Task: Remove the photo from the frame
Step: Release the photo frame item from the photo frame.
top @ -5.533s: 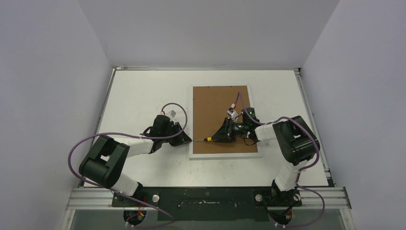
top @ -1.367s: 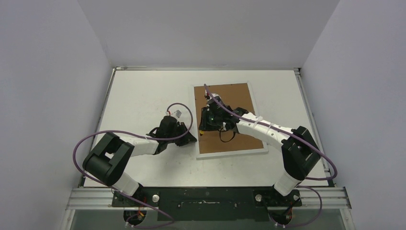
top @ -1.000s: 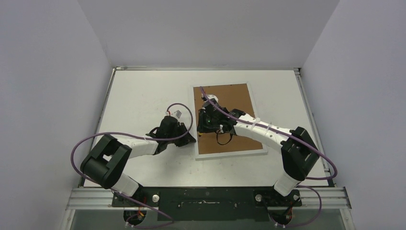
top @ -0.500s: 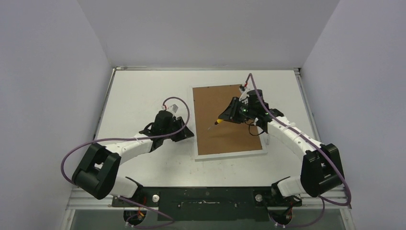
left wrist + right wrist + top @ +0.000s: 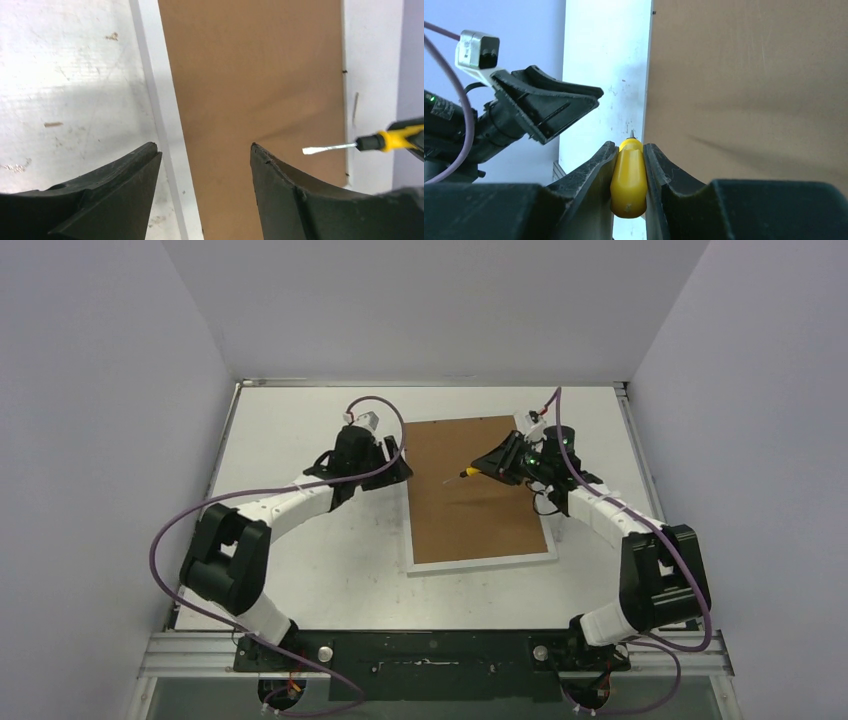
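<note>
The frame (image 5: 482, 561) lies face down on the table, its brown backing board (image 5: 472, 508) up; the photo is hidden beneath it. My left gripper (image 5: 398, 466) hovers at the frame's far left edge. In the left wrist view the left gripper (image 5: 202, 150) is open and empty, straddling the white border (image 5: 167, 125) and the board (image 5: 250, 75). My right gripper (image 5: 493, 464) hangs over the board's far right part, shut on the handle of a yellow screwdriver (image 5: 629, 175), whose blade (image 5: 330, 148) points left, held above the board.
White table (image 5: 300, 430) with scuffed bare surface left of the frame. Grey walls close in on three sides. A metal rail (image 5: 430, 650) runs along the near edge by the arm bases. A small dark tab (image 5: 653, 12) sits on the board's edge.
The left gripper slid toward the far end of the frame's left edge and opened. The right arm swung from the board's left side to its far right, lifting the screwdriver.
</note>
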Robot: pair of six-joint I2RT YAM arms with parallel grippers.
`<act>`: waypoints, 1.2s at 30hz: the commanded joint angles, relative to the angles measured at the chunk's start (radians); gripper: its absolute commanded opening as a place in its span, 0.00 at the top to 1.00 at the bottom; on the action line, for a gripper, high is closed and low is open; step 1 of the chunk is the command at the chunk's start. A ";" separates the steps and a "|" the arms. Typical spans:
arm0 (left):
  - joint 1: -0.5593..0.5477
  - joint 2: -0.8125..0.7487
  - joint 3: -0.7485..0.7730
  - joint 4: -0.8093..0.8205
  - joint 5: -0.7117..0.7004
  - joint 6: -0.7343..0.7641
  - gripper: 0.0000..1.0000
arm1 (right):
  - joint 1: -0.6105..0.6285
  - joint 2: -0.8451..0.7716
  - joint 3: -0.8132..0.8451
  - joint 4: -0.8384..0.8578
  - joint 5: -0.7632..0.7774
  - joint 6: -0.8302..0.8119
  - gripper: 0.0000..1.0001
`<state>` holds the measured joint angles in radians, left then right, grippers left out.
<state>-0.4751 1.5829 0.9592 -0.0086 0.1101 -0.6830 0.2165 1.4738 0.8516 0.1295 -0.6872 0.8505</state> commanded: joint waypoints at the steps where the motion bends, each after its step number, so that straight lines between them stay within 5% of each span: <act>1: 0.010 0.095 0.121 -0.065 -0.077 0.075 0.40 | -0.012 0.001 -0.016 0.170 0.031 0.027 0.95; 4: 0.015 0.166 0.176 -0.087 -0.081 0.088 0.52 | -0.016 0.005 -0.021 0.185 0.063 0.017 0.95; 13: 0.034 0.308 0.300 -0.122 -0.074 0.105 0.48 | -0.019 0.114 -0.010 0.332 0.084 0.066 0.95; 21: 0.043 0.400 0.382 -0.151 -0.056 0.126 0.58 | -0.015 0.254 -0.014 0.581 0.100 0.158 0.95; 36: 0.010 0.407 0.361 -0.226 -0.017 0.166 0.76 | 0.056 0.480 0.073 0.771 0.148 0.205 0.95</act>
<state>-0.4408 2.0232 1.3399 -0.1719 0.0845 -0.5575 0.2413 1.9221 0.8917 0.7132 -0.5533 1.0309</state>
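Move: The left hand's target is the frame's left bar, at a spot about 7 cm ahead, 1 cm to its right and 8 cm below. The black clip on the bar's inner edge lies 6 cm farther out than that spot, and the screwdriver tip about 3 cm back and 8 cm right of the left hand. From the right hand, which already holds the screwdriver, that clip is roughly 15 cm ahead, 14 cm left and 14 cm below. Lower the left gripper about 8 cm while reaching some 7 cm forward, tipping it down slightly, and narrow its fingers until the tips straddle the frame's left bar, one on each side. Meanwhile carry the screwdriver in the right hand about 9 cm forward and 7 cm down over the brown backing towards the clip, turning the hand about 10 degrees clockwise and keeping the grip. ##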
